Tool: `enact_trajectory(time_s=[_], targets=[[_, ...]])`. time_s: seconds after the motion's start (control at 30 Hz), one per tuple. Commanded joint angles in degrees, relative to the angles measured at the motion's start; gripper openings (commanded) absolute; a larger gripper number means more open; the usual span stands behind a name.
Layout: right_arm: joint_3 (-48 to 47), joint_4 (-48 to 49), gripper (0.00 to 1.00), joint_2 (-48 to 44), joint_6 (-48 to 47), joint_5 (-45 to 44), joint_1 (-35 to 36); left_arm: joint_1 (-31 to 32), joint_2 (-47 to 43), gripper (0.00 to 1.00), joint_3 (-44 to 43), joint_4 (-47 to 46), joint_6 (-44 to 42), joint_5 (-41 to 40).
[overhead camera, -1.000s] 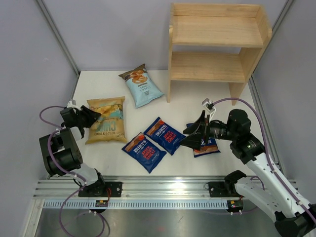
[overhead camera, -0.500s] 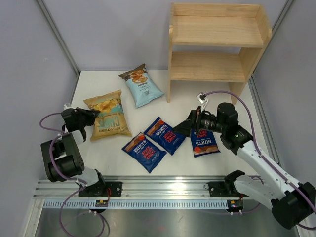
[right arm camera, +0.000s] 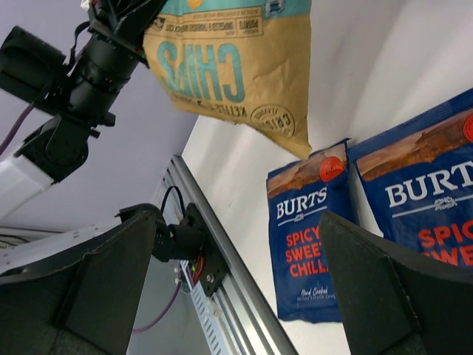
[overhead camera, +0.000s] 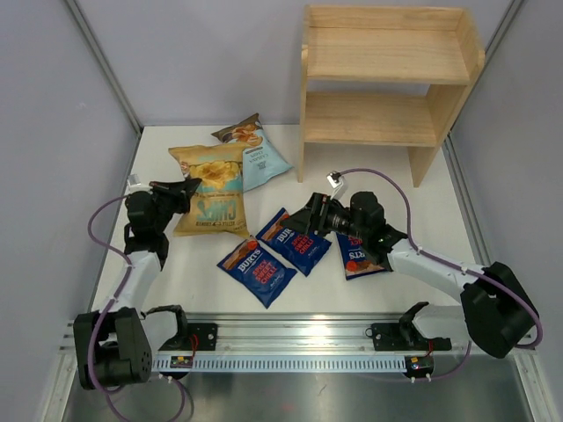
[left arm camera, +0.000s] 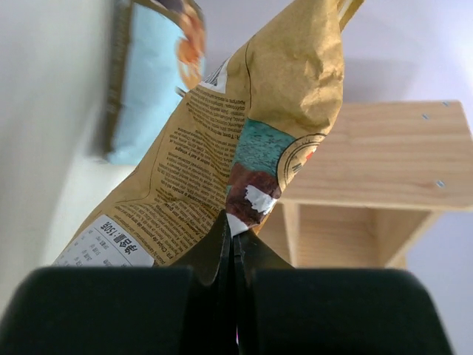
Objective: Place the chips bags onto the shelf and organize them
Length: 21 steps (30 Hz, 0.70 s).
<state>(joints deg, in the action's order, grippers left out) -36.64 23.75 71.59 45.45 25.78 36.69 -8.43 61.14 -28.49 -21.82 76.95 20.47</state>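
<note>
My left gripper [overhead camera: 182, 188] is shut on the edge of the yellow-gold chips bag [overhead camera: 211, 192] and holds it off the table, tilted toward the shelf [overhead camera: 387, 79]. In the left wrist view the fingertips [left arm camera: 235, 231] pinch the bag's seam [left arm camera: 247, 140]. The light blue bag [overhead camera: 264, 156] lies partly behind it. Three dark blue Burts bags [overhead camera: 257, 271] [overhead camera: 296, 240] [overhead camera: 361, 256] lie flat mid-table. My right gripper [overhead camera: 305, 220] hovers open high above the middle one, empty; its wrist view shows the hanging yellow bag [right arm camera: 236, 66] and two Burts bags [right arm camera: 310, 237] [right arm camera: 425, 192].
The wooden shelf [left arm camera: 384, 159] stands at the back right, both tiers bare. An aluminium rail [overhead camera: 290, 338] runs along the near edge. Grey walls close in the left and right sides. The left arm [right arm camera: 81, 81] reaches up to the yellow bag's left edge.
My left gripper shut on the yellow bag and lifted it away from me toward the light blue bag. My right arm swung left, from the right Burts bag to the middle one.
</note>
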Motion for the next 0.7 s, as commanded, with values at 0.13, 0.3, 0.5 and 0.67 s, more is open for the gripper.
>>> enact_trajectory(time_s=[0.13, 0.3, 0.5, 0.67], targets=[[3.4, 22.8, 0.99, 6.7, 1.2, -3.1, 2.3, 12.1, -5.4, 0.00, -5.7, -2.9, 13.3, -7.5], [4.3, 26.4, 0.99, 7.4, -4.4, 2.3, 2.2, 18.9, -3.3, 0.00, -9.3, -8.6, 17.4, -4.4], [5.4, 29.1, 0.99, 3.6, -6.5, 4.1, 2.2, 29.3, -2.2, 0.00, -11.0, -13.1, 18.9, -5.2], [7.7, 19.9, 0.99, -6.3, -13.6, -5.9, 2.2, 32.7, -2.7, 0.00, -11.7, -14.8, 18.9, -6.4]])
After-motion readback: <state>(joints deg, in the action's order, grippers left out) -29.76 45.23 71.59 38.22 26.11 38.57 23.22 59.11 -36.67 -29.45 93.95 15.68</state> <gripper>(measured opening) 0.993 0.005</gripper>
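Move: The right gripper, waiting wide open, lies about 33 cm to the right of the left hand and 12 cm back, roughly level. The blue chips bag is about 24 cm ahead of the left hand, 20 cm right and 16 cm down. From the right hand, the tan bag's middle is some 29 cm left and 9 cm ahead, about level; the middle Burts bag lies 16 cm below, 3 cm ahead and 2 cm left. Left hand swings the still-pinched tan bag about 18 cm right, rising, between the right hand's wide-open fingers. ##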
